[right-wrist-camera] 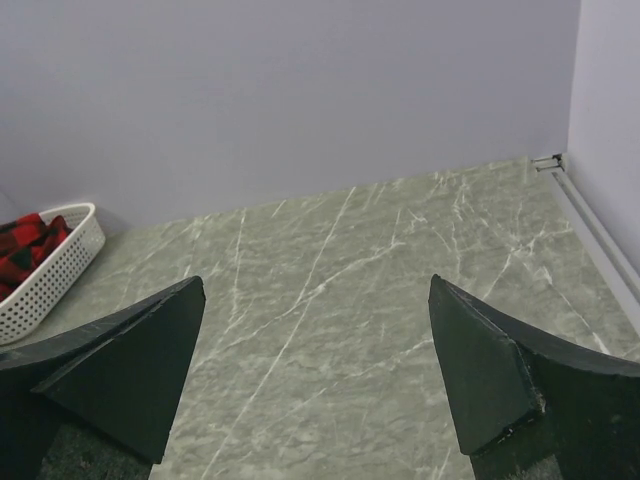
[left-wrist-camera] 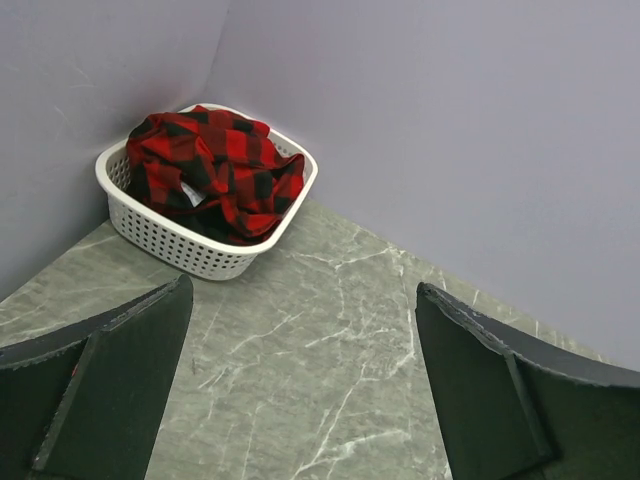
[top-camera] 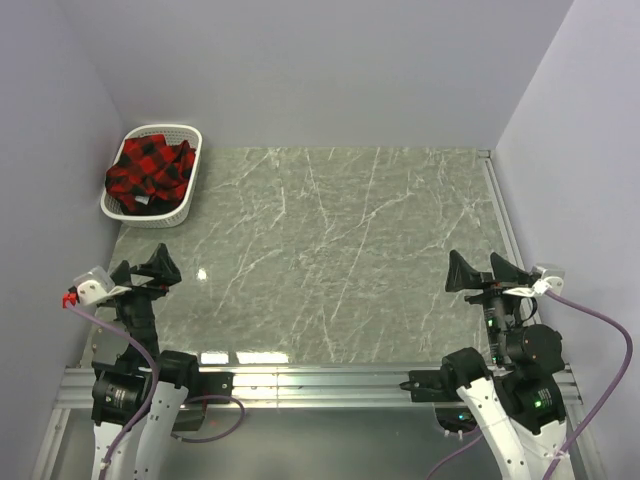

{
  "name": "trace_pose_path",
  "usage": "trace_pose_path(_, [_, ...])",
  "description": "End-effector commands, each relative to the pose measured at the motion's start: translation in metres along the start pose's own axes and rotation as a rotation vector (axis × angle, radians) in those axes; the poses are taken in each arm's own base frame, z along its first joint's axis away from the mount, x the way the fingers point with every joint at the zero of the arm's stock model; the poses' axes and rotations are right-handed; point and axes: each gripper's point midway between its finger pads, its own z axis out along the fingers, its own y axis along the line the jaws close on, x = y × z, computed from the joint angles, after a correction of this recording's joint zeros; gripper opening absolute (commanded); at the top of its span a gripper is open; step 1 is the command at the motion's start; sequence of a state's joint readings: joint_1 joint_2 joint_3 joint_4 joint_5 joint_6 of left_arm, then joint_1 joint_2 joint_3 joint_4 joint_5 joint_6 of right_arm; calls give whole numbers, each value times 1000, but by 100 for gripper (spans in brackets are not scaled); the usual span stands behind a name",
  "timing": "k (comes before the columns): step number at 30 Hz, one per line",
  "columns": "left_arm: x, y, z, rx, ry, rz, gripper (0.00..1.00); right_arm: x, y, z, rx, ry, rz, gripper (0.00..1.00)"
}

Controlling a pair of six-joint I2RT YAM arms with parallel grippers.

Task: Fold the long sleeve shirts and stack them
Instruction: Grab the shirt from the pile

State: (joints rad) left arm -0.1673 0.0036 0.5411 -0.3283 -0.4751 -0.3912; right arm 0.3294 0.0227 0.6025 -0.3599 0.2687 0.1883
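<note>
A red-and-black check long sleeve shirt [top-camera: 148, 174] lies crumpled in a white lattice basket [top-camera: 172, 213] at the table's far left corner. The left wrist view shows the same shirt [left-wrist-camera: 215, 170] heaped above the basket [left-wrist-camera: 190, 250] rim, and the right wrist view catches the shirt's edge [right-wrist-camera: 22, 250]. My left gripper [top-camera: 142, 268] hovers near the front left, open and empty, well short of the basket. My right gripper [top-camera: 488, 271] hangs at the front right, open and empty. Only this one shirt shows.
The green marble tabletop [top-camera: 330, 250] is walled on the left, back and right. A metal rail [top-camera: 502, 215] runs along its right edge. The arm bases and cables sit at the near edge.
</note>
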Motion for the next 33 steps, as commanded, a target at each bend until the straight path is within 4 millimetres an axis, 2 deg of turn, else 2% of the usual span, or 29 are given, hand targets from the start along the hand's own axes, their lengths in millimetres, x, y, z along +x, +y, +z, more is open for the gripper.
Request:
trace_pose_path(1, [-21,4,-11,-7,-79,-55,99,-8,7,2,-32,-14,-6,100])
trace_pose_path(4, [-20,3,-10,-5,-71,-55,99,-8,5,2,-18,-21,7,100])
trace_pose_path(10, [-11,-4,-4,12,-17,-45,99,-3,14,5,-59,26,-5,100])
trace_pose_path(14, [8,-15,16,-8,94,-35,99,9,18,14,-57,113,-9,100])
trace_pose_path(16, [15,-23,24,0,137,-51,99,13,28,15,-101,161,-13,100])
trace_pose_path(22, [52,-46,65,-42,338,-45,99,42,39,27,-100,349,38,100])
trace_pose_path(23, [62,-51,77,-59,386,-32,99,48,42,30,-104,382,35,100])
trace_pose_path(25, [74,-56,91,-78,438,-17,99,49,45,32,-108,406,45,100])
trace_pose_path(26, [82,-59,105,-104,477,2,99,53,47,33,-112,424,50,100])
trace_pose_path(28, [91,-60,121,-133,508,32,99,56,49,35,-116,439,59,100])
trace_pose_path(30, [99,-56,151,-195,522,41,99,62,53,36,-130,468,73,100])
trace_pose_path(33, [105,-36,191,-270,516,-2,99,66,65,35,-188,497,104,100])
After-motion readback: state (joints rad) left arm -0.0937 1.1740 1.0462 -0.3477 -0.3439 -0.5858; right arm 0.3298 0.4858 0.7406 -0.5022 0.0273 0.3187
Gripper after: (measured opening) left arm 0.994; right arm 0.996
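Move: The red-and-black plaid shirt lies heaped in the white basket, roughly 35 cm ahead of my left hand, about 12 cm to its left and some 22 cm below it. The basket around it is centred on much the same spot, about 25 cm below that hand, with bare table between. From my right hand the shirt is roughly 37 cm ahead, 75 cm to the left and 23 cm below. I send my open left hand forward towards the shirt, about 19 cm and still gathering speed, sinking some 6 cm and tipping its fingers down by roughly 35 degrees; it drifts slightly right, then starts back left, touching nothing. Meanwhile my open right hand goes left, down and a little forward, tipping down and turning counter-clockwise. ##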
